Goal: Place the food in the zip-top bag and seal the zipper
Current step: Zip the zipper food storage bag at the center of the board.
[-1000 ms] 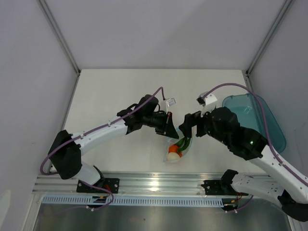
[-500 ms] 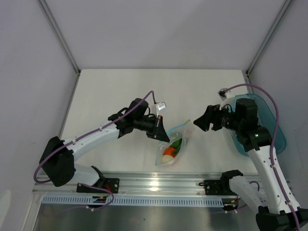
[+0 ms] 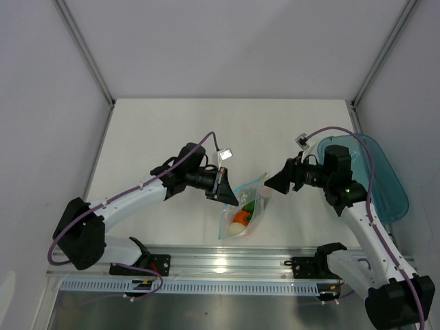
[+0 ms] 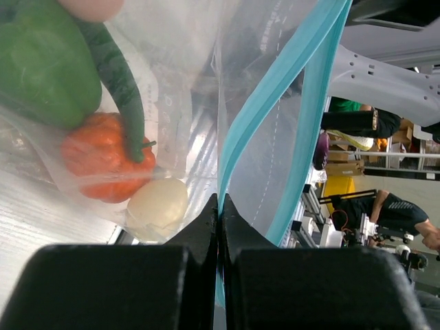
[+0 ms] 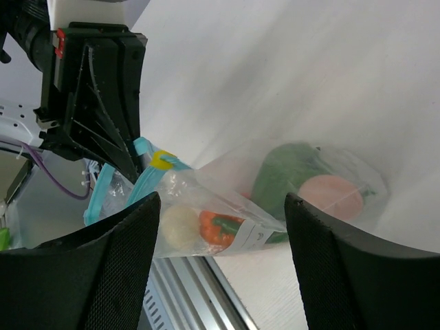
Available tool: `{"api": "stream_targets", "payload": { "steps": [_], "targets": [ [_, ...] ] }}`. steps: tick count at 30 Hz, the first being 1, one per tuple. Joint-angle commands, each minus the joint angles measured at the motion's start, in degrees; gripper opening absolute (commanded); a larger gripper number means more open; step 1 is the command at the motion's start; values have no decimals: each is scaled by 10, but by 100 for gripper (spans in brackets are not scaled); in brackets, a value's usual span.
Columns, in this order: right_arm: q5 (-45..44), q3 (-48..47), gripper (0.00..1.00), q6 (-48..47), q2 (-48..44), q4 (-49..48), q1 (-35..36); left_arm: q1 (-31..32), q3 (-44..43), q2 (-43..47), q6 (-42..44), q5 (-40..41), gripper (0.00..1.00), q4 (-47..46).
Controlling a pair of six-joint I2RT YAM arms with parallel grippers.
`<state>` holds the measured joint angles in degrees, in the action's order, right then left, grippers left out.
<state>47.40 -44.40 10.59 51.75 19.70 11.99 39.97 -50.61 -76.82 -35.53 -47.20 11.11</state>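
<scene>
The clear zip-top bag (image 3: 242,214) hangs over the table's near edge, lifted by its mouth. Inside are the food pieces: a green pepper (image 4: 41,69), an orange-red round one (image 4: 103,158) and a pale egg (image 4: 158,203). My left gripper (image 4: 220,199) is shut on the teal zipper (image 4: 275,89) partway along the strip. My right gripper (image 3: 271,184) is open just right of the bag's mouth. In the right wrist view its fingers (image 5: 117,268) frame the bag (image 5: 227,206) without touching it, and a yellow slider tab (image 5: 161,159) sits on the strip.
A translucent teal tray (image 3: 388,179) lies at the table's right edge, behind the right arm. The aluminium rail (image 3: 227,265) with the arm bases runs just below the hanging bag. White walls enclose the table on three sides.
The right arm drew back to the right, then its gripper came in again beside the bag's mouth, jaws a little narrower. The left gripper carried the bag slightly left and nearer.
</scene>
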Motion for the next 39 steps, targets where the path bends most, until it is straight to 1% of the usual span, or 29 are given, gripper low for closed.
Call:
{"api": "stream_targets", "payload": {
  "steps": [1,5,7,9,10,11,13,14,18,19,20,22,23,24,25,27,28,30,31,34,36,39],
  "targets": [
    [34,20,74,-1,5,-133,0,-7,2,4,4,-33,0,-32],
    [88,34,67,-16,34,-170,1,-11,3,1,4,-45,1,-37],
    [122,38,65,-27,43,-185,1,-14,5,-2,4,-50,1,-42],
    [141,41,61,-28,57,-211,1,-16,7,-3,4,-50,1,-43],
    [151,40,60,-25,63,-215,1,-17,7,-4,3,-50,1,-43],
    [156,39,57,-22,67,-218,1,-18,7,-5,2,-53,1,-46],
    [162,41,54,-22,79,-223,3,-19,8,-4,1,-52,1,-48],
    [161,41,49,-21,83,-222,4,-20,7,-5,1,-54,1,-48],
    [180,42,38,-10,106,-241,13,-20,7,-11,1,-61,0,-50],
    [178,42,34,-10,109,-242,18,-20,6,-11,1,-62,1,-50],
    [176,41,23,-12,112,-242,27,-20,6,-13,0,-64,0,-51],
    [178,40,12,-11,115,-248,37,-20,5,-13,1,-66,1,-51],
    [176,40,0,-8,116,-250,47,-20,4,-11,4,-66,1,-49],
    [170,40,0,6,115,-259,52,-20,3,-6,6,-63,3,-48],
    [169,41,0,14,113,-266,56,-20,2,-3,8,-61,17,-47],
    [161,41,0,30,109,-270,67,-20,-2,8,21,-35,37,-39],
    [155,41,0,48,107,-269,71,-19,-7,21,28,-21,52,-22],
    [150,41,0,70,100,-272,77,-19,-16,36,47,4,61,-10],
    [145,39,0,89,99,-268,81,-20,-16,51,51,22,67,-9],
    [131,34,0,109,88,-245,96,-20,-21,72,63,42,74,-19],
    [100,27,0,111,76,-212,108,-19,-21,90,63,59,76,-34],
    [68,25,0,133,63,-200,122,-16,-15,112,58,81,78,-61]
  ]
}}
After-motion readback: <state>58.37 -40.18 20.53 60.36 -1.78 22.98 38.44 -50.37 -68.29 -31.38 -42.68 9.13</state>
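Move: Some 3 cm to the right hand's left, about 1 cm ahead and 1 cm lower, is the zipper's far end with its yellow slider; from the left hand, still shut on the zipper, it lies roughly 8 cm ahead, 8 cm right and 2 cm up. From the right hand, the green pepper in the bag sits about 2 cm back and 5 cm left, the tomato about 6 cm back and 8 cm left, both some 15 cm below. Reaching left with its open fingers, the right hand moves about 4 cm to the zipper's slider end, turning some 20 degrees counter-clockwise, and pinches the zipper strip right beside the yellow slider. It then draws that end back and left about 4 cm. The left hand holds until this pinch is made, then opens wide, lets go of the zipper and starts up about 4 cm, its fingers tilting up. ##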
